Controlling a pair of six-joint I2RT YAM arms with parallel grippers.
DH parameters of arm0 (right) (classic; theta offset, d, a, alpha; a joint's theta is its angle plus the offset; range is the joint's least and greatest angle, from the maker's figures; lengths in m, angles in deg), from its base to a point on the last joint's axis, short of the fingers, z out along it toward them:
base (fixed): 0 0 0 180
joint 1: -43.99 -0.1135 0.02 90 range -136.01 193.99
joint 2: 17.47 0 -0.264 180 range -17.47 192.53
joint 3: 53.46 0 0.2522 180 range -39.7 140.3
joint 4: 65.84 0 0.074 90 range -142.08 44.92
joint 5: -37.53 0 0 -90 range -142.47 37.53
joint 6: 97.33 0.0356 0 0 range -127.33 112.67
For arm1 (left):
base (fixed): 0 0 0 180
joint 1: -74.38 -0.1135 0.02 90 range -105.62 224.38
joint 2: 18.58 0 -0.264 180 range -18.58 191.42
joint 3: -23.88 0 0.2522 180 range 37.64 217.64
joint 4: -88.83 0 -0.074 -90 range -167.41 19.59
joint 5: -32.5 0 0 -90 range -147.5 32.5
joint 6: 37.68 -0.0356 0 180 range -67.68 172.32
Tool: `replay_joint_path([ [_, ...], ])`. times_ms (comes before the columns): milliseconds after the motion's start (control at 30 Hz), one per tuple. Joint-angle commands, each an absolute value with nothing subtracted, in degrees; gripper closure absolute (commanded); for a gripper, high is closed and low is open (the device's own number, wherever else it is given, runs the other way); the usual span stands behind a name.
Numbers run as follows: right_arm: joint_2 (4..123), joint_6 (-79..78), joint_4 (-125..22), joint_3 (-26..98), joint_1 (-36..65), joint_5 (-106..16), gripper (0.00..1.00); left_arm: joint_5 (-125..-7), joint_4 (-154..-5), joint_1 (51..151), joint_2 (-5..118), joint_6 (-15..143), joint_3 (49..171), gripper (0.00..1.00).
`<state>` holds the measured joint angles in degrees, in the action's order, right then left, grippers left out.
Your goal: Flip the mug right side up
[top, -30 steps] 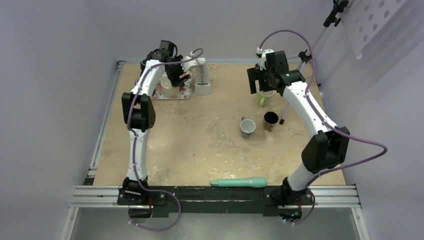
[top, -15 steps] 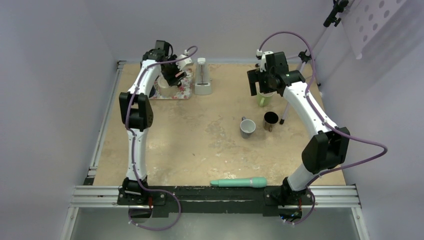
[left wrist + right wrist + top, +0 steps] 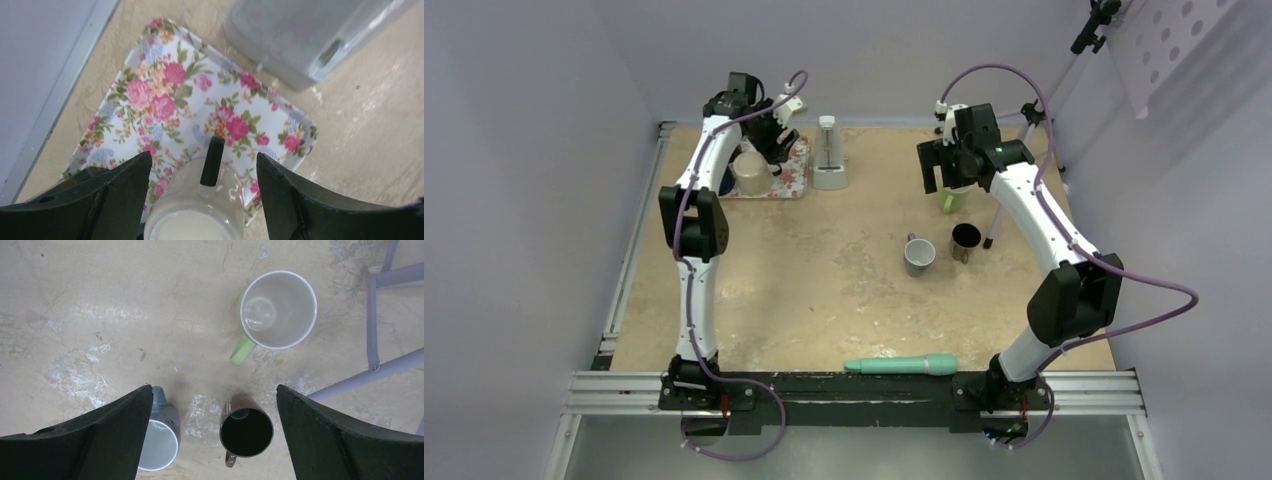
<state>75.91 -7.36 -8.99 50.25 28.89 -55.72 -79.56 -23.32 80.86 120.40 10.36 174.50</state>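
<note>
A cream mug with a black handle stands on the floral tray at the far left. Its pale round top faces up; I cannot tell whether that is the mouth or the base. My left gripper is open just behind and above it. In the left wrist view the gripper has one finger on each side of the mug, not touching it. My right gripper is open and empty, high over three upright mugs: green, grey and dark brown.
A pale grey metronome stands beside the tray. A purple stand's legs reach the table next to the green mug. A teal cylinder lies at the near edge. Walls close off the far side and the left.
My left gripper was already open and has risen slightly. The cream mug stays standing on the tray. The right arm has barely moved.
</note>
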Motion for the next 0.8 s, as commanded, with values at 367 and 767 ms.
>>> replay_joint_path([
  [367,75.7,-7.8,-7.6,52.8,28.7,-55.3,0.04,-73.3,-23.7,81.8,121.9,1.9,171.1,0.23],
  [767,75.2,-7.8,-7.8,52.2,28.5,-55.1,0.04,-61.7,-22.9,83.3,122.9,-9.0,166.4,0.65],
])
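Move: The upturned cream mug has its middle roughly 9 cm to the left of the left hand and 4 cm back, some 6 cm lower; its black handle juts out towards the hand. The blue mug stands about 10 cm left of the cream mug and 2 cm nearer the base, the dark mug about 18 cm left of the hand and 4 cm ahead, the grey metronome 12 cm to its right, nearly level. From the right hand the cream mug lies about 50 cm left and 12 cm ahead. The cream mug's black handle is what the left hand comes down to: the hand first lifts some 2 cm, drifting a little right and forward, then turns back and sinks about 7 cm while shifting some 4 cm left. The wrist rolls about 20 degrees, left side rising. Near the bottom the fingers start to close with the handle between them; a firm pinch can't be seen yet. ##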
